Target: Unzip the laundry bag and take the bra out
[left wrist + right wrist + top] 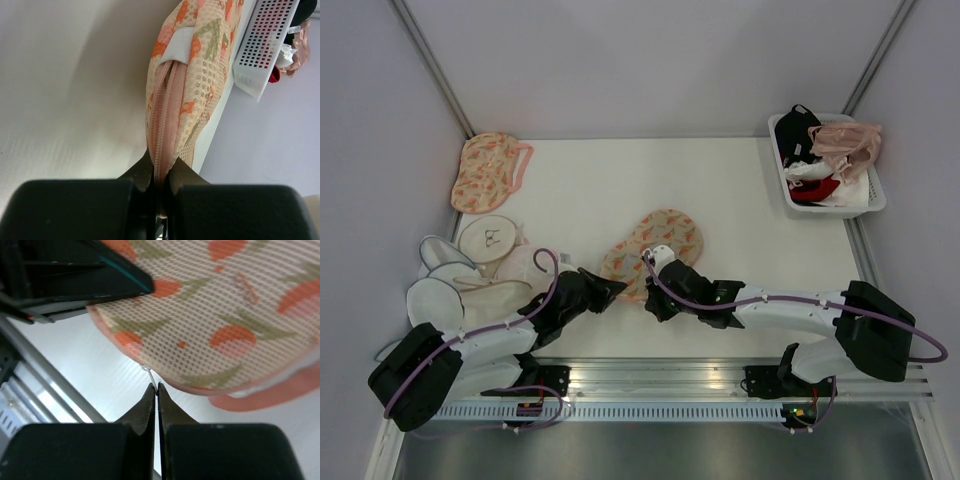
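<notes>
The peach floral laundry bag (658,243) lies on the white table, between my two grippers at its near end. My left gripper (616,290) is shut on the bag's pink zip seam (162,125), which runs straight into its jaws in the left wrist view. My right gripper (157,386) is shut on a thin white zip pull (148,372) at the edge of the laundry bag (215,315). The zip looks closed along the length I can see. A white band lies across the zip. The bra is hidden.
A white basket (872,200) of garments stands at the back right. A second floral pouch (485,170) leans at the back left. Several white round mesh bags (460,270) lie left of my left arm. Grey walls close in both sides.
</notes>
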Motion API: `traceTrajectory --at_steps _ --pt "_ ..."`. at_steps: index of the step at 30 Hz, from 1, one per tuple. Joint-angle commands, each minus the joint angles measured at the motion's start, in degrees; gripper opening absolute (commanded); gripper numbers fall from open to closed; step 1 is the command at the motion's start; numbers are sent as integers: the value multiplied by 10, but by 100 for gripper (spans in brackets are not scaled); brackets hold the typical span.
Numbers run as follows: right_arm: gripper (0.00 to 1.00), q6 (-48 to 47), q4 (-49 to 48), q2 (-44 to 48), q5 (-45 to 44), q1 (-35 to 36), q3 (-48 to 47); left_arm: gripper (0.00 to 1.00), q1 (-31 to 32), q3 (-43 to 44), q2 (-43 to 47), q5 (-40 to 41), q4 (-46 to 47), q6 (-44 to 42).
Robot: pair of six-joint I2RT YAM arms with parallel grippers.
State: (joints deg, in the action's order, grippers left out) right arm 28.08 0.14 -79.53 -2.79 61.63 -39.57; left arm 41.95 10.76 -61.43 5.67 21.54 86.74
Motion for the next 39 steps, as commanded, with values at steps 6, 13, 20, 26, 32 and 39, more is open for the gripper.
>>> traceTrajectory --at_steps 6,13,20,26,32,39 --pt "0 46 214 -13 -247 -31 -51 2 -41 24 15 -87 13 -118" --pt "0 -7 164 -54 -241 -129 -51 2 -85 58 -45 -249 46 -210" --pt "0 -22 166 -85 -252 -205 -73 2 -125 158 -131 -393 15 -320" --pt "1 -5 199 -29 -299 -209 -55 2 -160 265 -233 -421 -4 -362" --pt "1 11 231 26 -302 -209 -39 28 -165 420 -371 -356 -105 -417" --pt "0 22 235 100 -276 -209 -11 73 -168 462 -438 -306 -113 -389"
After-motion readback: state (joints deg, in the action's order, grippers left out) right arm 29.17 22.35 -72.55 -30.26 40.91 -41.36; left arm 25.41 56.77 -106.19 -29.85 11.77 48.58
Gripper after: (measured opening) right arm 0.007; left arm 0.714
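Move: The right hand already pinches the zip pull, its slider only about 1 cm ahead of the pads. The laundry bag's middle lies about 11 cm ahead and 2 cm to the right, some 3 cm lower; its right edge is some 14 cm ahead and 15 cm right. The left hand still grips the zip's left end; from it the slider is roughly 6 cm right and 2 cm back, the bag's middle about 9 cm ahead and 8 cm right. Sweeping right about 19 cm and forward some 10, the shut right hand draws the pull along the zip edge, dipping, then rising again, and turning clockwise some 40 degrees. The left hand at first anchors the zip end nearly in place while turning clockwise, then follows forward and rightward, rises, sinks, and finally opens around the bag's left end. ##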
